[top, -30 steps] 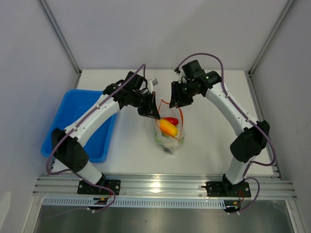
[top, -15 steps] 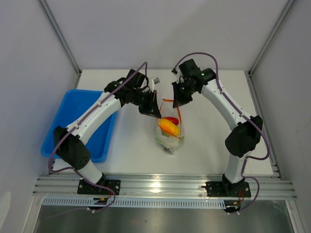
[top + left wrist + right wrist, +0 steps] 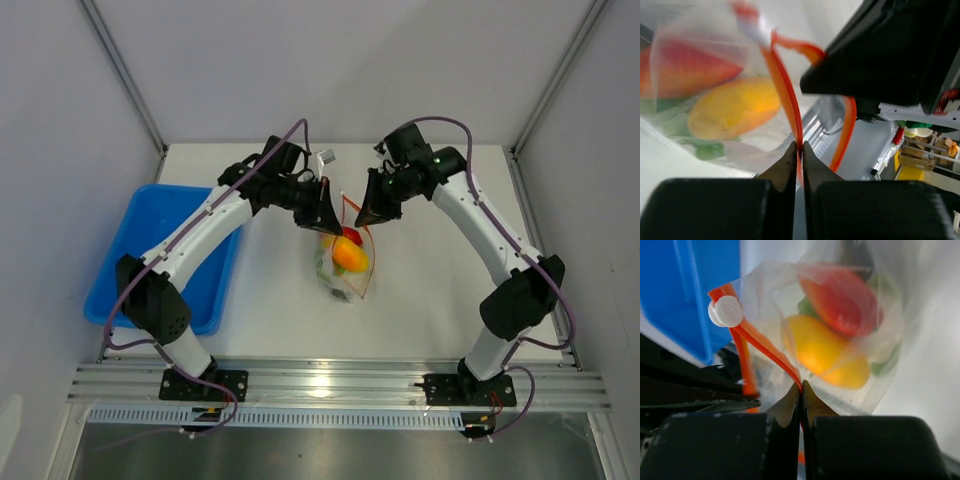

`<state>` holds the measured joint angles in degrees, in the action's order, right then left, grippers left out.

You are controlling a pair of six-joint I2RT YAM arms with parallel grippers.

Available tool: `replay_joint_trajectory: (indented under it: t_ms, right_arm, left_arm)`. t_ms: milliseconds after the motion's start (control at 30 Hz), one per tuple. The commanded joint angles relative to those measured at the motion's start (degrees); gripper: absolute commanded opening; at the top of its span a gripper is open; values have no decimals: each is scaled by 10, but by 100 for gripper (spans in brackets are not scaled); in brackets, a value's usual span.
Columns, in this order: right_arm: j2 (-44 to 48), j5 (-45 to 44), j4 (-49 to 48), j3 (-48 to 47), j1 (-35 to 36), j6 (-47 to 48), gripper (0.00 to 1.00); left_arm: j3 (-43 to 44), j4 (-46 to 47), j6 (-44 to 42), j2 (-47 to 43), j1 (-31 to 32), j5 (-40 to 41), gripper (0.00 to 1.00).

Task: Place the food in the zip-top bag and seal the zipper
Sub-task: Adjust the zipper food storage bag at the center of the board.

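The clear zip-top bag (image 3: 340,272) hangs between both arms at the table's middle. Inside it lie the food: a yellow oval fruit (image 3: 349,257) (image 3: 735,107) (image 3: 822,352), a red-orange piece (image 3: 351,235) (image 3: 840,300) and green bits (image 3: 886,365). My left gripper (image 3: 325,222) (image 3: 800,146) is shut on the orange-red zipper (image 3: 785,90) at the bag's left side. My right gripper (image 3: 364,218) (image 3: 801,385) is shut on the zipper (image 3: 765,347) at the right side. A white slider tab (image 3: 726,311) sits on the strip.
A blue rectangular tray (image 3: 160,255) lies at the table's left, under the left arm. White walls with metal frame posts enclose the table on three sides. The arm bases stand on a rail at the near edge.
The right gripper has shut on the zipper strip. Both grippers have shifted a little to the right and the bag has risen with them, its contents bunched higher.
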<state>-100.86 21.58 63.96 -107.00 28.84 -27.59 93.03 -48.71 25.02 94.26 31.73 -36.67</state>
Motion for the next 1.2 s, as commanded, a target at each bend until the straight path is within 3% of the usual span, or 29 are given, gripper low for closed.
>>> replay_joint_trajectory:
  t_ms: [0,33,133,167,200,233,333,500,600,667,833,1167]
  right_arm:
    - [70,64,-65,67,-2,-149,0]
    - [79,65,-99,87,-2,-169,0]
    - [103,45,-116,125,-6,-218,0]
    - [107,37,-116,131,-10,-226,0]
    - [116,29,-120,137,-12,-236,0]
    - [123,28,-138,147,-13,-263,0]
    - [147,45,-204,201,-15,-310,0]
    - [169,60,-222,253,-26,-335,0]
    - [196,69,-247,289,-36,-358,0]
    - [208,69,-252,298,-41,-364,0]
    - [212,76,-256,312,-45,-365,0]
    - [219,70,-247,315,-48,-345,0]
  left_arm:
    - [30,66,20,11,8,-68,10]
    - [30,67,21,12,11,-64,16]
    - [23,72,25,8,22,-51,49]
    - [20,74,27,3,26,-33,67]
    - [11,76,30,-6,29,-24,78]
    - [1,81,29,-11,34,-14,98]
    - [-13,74,30,-33,40,47,100]
    - [-49,89,16,-126,43,198,99]
    - [-59,106,-15,-152,43,227,100]
    - [-61,109,-37,-157,43,211,100]
    - [-80,130,-73,-145,49,84,99]
    - [-130,170,-150,-130,119,83,99]
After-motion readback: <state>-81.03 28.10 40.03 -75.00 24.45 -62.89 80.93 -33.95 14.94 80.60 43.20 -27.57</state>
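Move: The bag's slack rim, on its back side, hangs about 3 cm behind the left hand, 3 cm to its right and 2 cm lower; that is some 5 cm behind the right hand, 1 cm to its left and 3 cm lower. Both closed grippers hold the rim. The yellow food lies about 4 cm ahead of the left hand, 2 cm to its right and 8 cm lower, with the red food 4 cm farther out than the yellow. The bag's rim stays pinched in the right fingers, which draw it back about 2.5 cm while that wrist turns some 25 degrees clockwise and tilts. The left fingers open wide and let go of their lip after a small shift to the right; that hand then climbs roughly 6 cm, rolling some 25 degrees, and, still open, swings back, right and down over the bag's mouth. ##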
